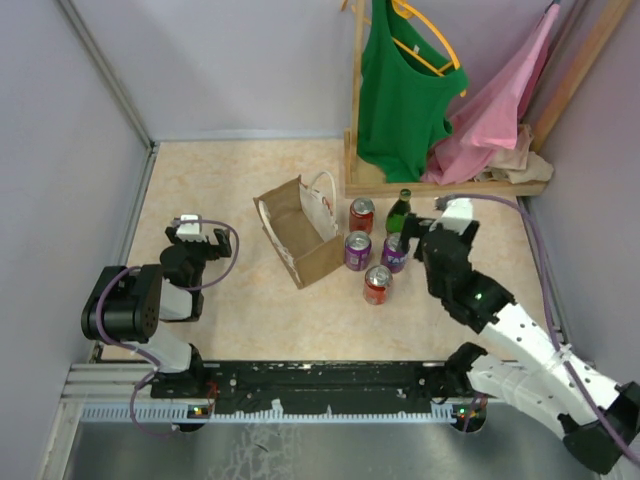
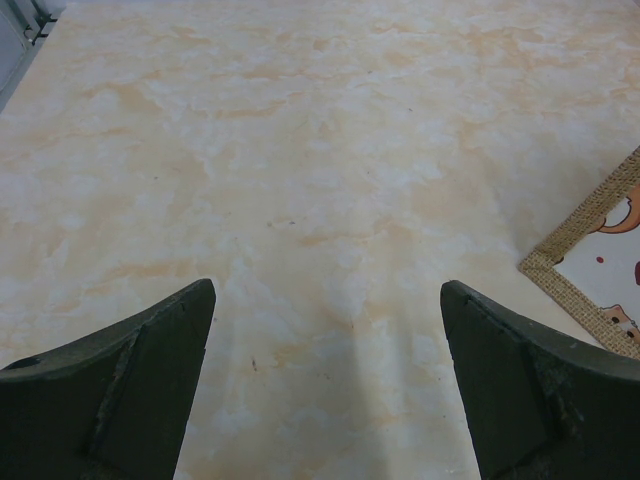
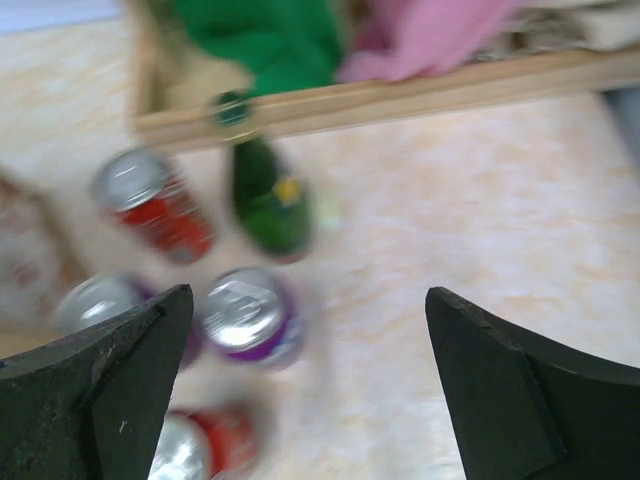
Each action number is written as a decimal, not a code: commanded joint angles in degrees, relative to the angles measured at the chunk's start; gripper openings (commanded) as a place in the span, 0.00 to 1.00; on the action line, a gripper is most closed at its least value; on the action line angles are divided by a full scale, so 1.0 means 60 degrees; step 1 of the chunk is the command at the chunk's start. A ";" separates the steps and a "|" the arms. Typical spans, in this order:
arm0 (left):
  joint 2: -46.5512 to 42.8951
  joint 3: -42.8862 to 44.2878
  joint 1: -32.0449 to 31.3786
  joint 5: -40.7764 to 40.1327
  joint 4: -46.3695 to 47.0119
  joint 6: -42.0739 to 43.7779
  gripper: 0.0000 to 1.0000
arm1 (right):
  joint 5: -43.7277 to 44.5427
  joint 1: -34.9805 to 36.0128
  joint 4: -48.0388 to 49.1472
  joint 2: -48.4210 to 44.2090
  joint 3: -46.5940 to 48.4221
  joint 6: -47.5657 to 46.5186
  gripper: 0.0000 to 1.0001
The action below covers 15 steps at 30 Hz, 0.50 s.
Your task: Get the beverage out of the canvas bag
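The tan canvas bag [image 1: 300,240] stands open in the middle of the floor with its white handles [image 1: 325,195] on the right side; only brown lining shows inside. Right of it stand two red cans [image 1: 362,215] [image 1: 377,285], two purple cans [image 1: 357,250] [image 1: 394,253] and a green bottle [image 1: 400,212]. My right gripper [image 1: 418,240] [image 3: 310,340] hovers open just right of the nearer purple can [image 3: 250,315], holding nothing; its view is blurred. My left gripper [image 1: 195,232] [image 2: 328,330] is open over bare floor, left of the bag's corner [image 2: 600,260].
A wooden rack [image 1: 440,185] with a green top [image 1: 400,90] and pink cloth [image 1: 500,110] stands at the back right, close behind the bottle. Grey walls close in both sides. The arms' rail [image 1: 300,385] runs along the near edge.
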 commanded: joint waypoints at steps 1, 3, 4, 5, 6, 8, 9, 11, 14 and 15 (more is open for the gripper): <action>0.0060 0.0109 -0.0018 0.0072 0.0113 0.0061 1.00 | 0.0207 -0.2630 -0.0239 -0.0112 0.0415 0.0257 0.99; 0.0056 0.0106 -0.0009 0.0056 0.0116 0.0052 1.00 | 0.0058 -0.3812 -0.0405 -0.0039 0.0482 0.0651 0.99; 0.0063 0.0110 -0.0008 0.0055 0.0127 0.0051 1.00 | 0.0057 -0.4419 -0.0514 0.0024 0.0518 0.0904 0.99; 0.0063 0.0100 -0.0017 0.0055 0.0117 0.0051 1.00 | -0.0011 -0.4980 -0.0610 0.0048 0.0529 0.1163 0.99; 0.0064 0.0108 -0.0022 0.0066 0.0123 0.0054 1.00 | -0.0153 -0.5592 -0.0666 0.0028 0.0514 0.1375 0.99; 0.0064 0.0111 -0.0018 0.0068 0.0116 0.0049 1.00 | -0.0456 -0.6661 -0.0809 -0.0094 0.0416 0.1883 0.99; 0.0064 0.0111 -0.0020 0.0064 0.0127 0.0050 1.00 | -0.0556 -0.7084 -0.0847 -0.0186 0.0337 0.2023 0.99; 0.0064 0.0111 -0.0019 0.0066 0.0123 0.0047 1.00 | -0.0759 -0.7545 -0.0791 -0.0390 0.0160 0.2134 0.99; 0.0064 0.0111 -0.0012 0.0061 0.0112 0.0051 1.00 | -0.1024 -0.7595 -0.0640 -0.0529 -0.0019 0.2068 0.99; 0.0064 0.0111 -0.0022 0.0061 0.0115 0.0053 1.00 | -0.1036 -0.7605 -0.0656 -0.0502 -0.0027 0.2076 0.99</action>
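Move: The red can nearest the robot, already standing free, lies about 5 cm back and 7 cm left of the empty right hand, some 17 cm below. From that hand, the right purple can is roughly 5 cm ahead and 4 cm left, the left purple can 5 cm ahead and 13 cm left, and the green bottle about 15 cm ahead and 3 cm left. From the left hand, that red can is some 16 cm back and 43 cm right. Touching nothing, the open right hand swings quickly to its right, away from the cans and bottle and towards the right side wall. It goes about 20 cm, nearly level and well above the table, turning some 45 degrees clockwise on the way and easing off at the end; the fingers stay wide open. ##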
